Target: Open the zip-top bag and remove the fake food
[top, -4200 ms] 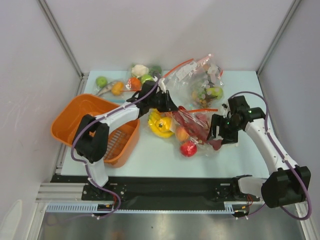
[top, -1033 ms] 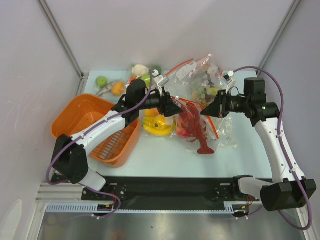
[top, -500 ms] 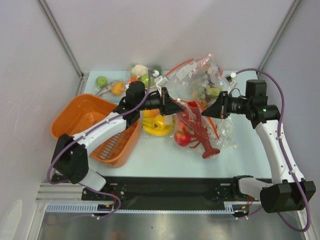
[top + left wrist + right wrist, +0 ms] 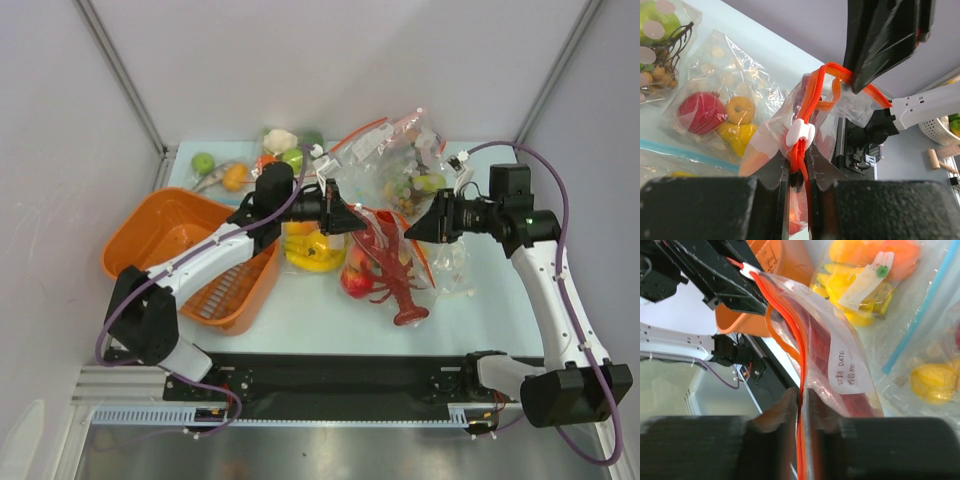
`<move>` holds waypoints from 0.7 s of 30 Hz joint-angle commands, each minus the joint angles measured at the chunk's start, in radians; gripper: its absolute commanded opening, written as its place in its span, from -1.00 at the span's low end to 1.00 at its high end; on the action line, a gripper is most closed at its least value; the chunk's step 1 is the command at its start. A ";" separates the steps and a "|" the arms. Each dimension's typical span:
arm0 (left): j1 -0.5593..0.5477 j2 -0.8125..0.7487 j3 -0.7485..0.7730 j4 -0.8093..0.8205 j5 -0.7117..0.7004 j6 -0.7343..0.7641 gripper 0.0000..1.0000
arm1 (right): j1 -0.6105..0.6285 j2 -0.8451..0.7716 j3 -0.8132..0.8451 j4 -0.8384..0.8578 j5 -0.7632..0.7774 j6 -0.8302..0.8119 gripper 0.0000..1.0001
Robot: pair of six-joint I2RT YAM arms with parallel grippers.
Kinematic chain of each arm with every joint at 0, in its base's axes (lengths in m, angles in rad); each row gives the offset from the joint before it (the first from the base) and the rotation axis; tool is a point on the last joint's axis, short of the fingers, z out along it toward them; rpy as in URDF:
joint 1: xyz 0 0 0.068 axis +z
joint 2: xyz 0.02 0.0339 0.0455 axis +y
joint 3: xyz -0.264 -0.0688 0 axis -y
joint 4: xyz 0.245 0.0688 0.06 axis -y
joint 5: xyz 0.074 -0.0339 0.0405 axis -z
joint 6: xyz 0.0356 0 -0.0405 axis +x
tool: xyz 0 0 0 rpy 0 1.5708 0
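The zip-top bag [image 4: 418, 262] hangs stretched between both grippers above the table's middle. Its orange-red zip strip [image 4: 812, 95] carries a white slider [image 4: 800, 132]. My left gripper [image 4: 350, 220] [image 4: 799, 172] is shut on the strip just below the slider. At the strip's other end, my right gripper [image 4: 420, 228] [image 4: 803, 400] is shut on the strip beside the bag's white date label [image 4: 845, 365]. The fake food sags low in the bag: a dark-red lobster [image 4: 393, 268] [image 4: 860, 407] and a red apple [image 4: 355, 284]. Its tail end reaches the table.
An orange basket [image 4: 150, 240] sits at the left under my left arm. The blue-zip bag with yellow bananas [image 4: 315, 250] lies beside it. Another clear bag with a green apple [image 4: 415, 180] lies behind. Cauliflower [image 4: 280, 140] and loose fruits [image 4: 203, 162] line the back edge.
My left gripper has closed on the zip strip. The lobster has slid lower toward the front, and a red apple still shows beside it. The right arm has risen.
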 commanded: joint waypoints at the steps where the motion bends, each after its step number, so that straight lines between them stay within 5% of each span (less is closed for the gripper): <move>1: -0.001 0.014 0.079 -0.036 0.074 0.056 -0.99 | 0.003 -0.018 0.108 -0.023 0.052 -0.031 -0.42; 10: -0.010 0.085 0.225 -0.329 0.200 0.211 -0.99 | 0.110 0.094 0.316 -0.046 0.119 -0.059 0.15; 21: -0.036 0.134 0.280 -0.400 0.286 0.234 -0.99 | 0.305 0.203 0.379 -0.035 0.262 -0.134 0.18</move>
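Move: The right hand, fingers just parting around the lower run of the orange zip, next wants the zip by the white slider, about 6 cm to its left and 2 cm ahead at its own height. From there the lobster in the bag is some 5 cm back, 2 cm left and 9 cm lower; the red apple is 5 cm back, 7 cm left and 15 cm lower. The left hand pinches the zip, with the slider roughly 2 cm to its right, level with it. The right hand opens wide, letting the zip out of its fingers as it rises about 7 cm and eases slightly forward, then swings some 6 cm left and drops back about 4 cm to bring its spread fingers astride the zip beside the left gripper, tipping up a little and turning counter-clockwise. Meanwhile the left hand keeps its pinch by the slider and draws the bag a few centimetres back and down, turning about 15 degrees clockwise. ##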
